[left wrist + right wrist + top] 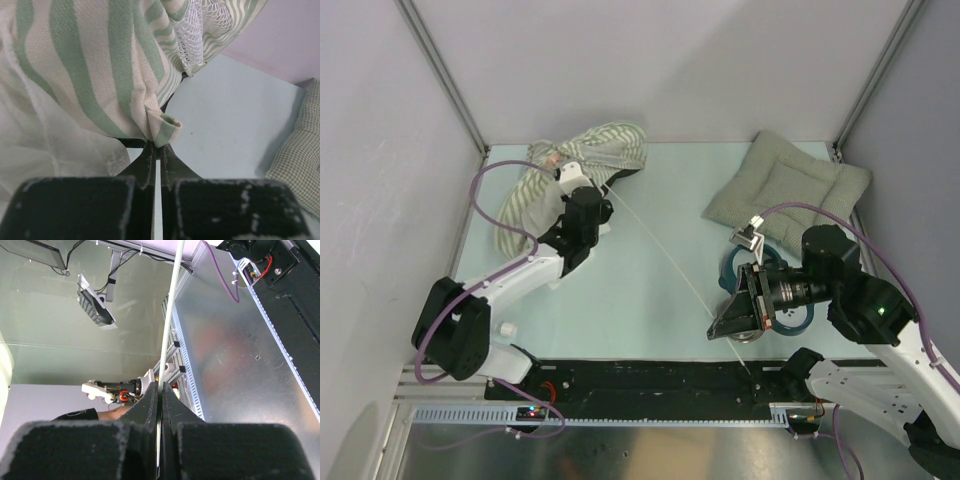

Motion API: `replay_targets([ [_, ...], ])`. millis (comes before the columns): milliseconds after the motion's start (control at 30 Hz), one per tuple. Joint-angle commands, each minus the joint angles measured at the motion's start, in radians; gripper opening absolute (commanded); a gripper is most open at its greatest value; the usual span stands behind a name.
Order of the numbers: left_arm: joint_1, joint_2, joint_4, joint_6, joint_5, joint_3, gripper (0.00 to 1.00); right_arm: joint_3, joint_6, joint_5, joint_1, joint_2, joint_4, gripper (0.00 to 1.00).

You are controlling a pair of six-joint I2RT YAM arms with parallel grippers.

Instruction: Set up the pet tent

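The pet tent (575, 170) lies crumpled at the back left, a heap of olive-and-white striped fabric. In the left wrist view my left gripper (159, 146) is shut on a folded hem of the striped fabric (100, 65), with white mesh (200, 30) above and a sheer white flap (50, 150) to the left. A thin white pole (660, 250) runs from the tent diagonally to my right gripper (725, 325). In the right wrist view that gripper (160, 390) is shut on the pole (170, 315), which passes between its jaws.
A grey-green quilted cushion (790, 190) lies at the back right, also seen at the right edge as the cushion (300, 150). A blue ring-shaped object (735, 270) sits under the right arm. Walls and metal posts enclose the table; a black rail (650, 380) runs along the near edge.
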Motion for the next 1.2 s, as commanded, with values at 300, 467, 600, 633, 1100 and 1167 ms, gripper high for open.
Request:
replay_targets([
  [300,0.001,-0.245,0.119,0.161,0.254,-0.194,0.0,-0.051,-0.146,0.094,0.003,-0.053,0.203,0.0],
  [467,0.001,-0.371,0.119,0.204,0.333,-0.302,0.0,-0.1,-0.168,0.184,0.006,-0.067,0.311,0.0],
  [600,0.001,-0.447,0.118,0.229,0.419,-0.364,0.0,-0.153,-0.176,0.247,0.02,-0.081,0.385,0.0],
  [633,0.001,-0.463,0.117,0.235,0.433,-0.381,0.0,-0.167,-0.176,0.256,0.028,-0.085,0.401,0.0],
  [1100,0.0,-0.641,0.029,0.168,0.395,-0.531,0.0,-0.214,-0.19,0.41,0.164,-0.07,0.454,0.0],
  [1167,-0.001,-0.651,0.024,0.153,0.387,-0.548,0.0,-0.217,-0.191,0.424,0.17,-0.056,0.459,0.0],
])
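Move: The striped tent's pinched fold is already between the left fingers, with the tent's middle about 9 cm ahead, 10 cm left and 10 cm below them; the white sheet lies about 10 cm left, level with the hand and some 12 cm lower. From the right hand, which grips the pole, the spot where the pole meets the tent is roughly 42 cm ahead, 23 cm left and 20 cm below; the steel bowl sits about 9 cm ahead, 7 cm right, 33 cm down. The tent's striped fold, still pinched in the shut left fingers, is drawn back towards the robot about 11 cm, rising a couple of centimetres at first and then easing down, while that hand turns some 20 degrees clockwise and its fingertips lift to near level. The pole stays gripped in the right hand, which follows by a few centimetres forward, left and down, rolling so its forward side comes up. ##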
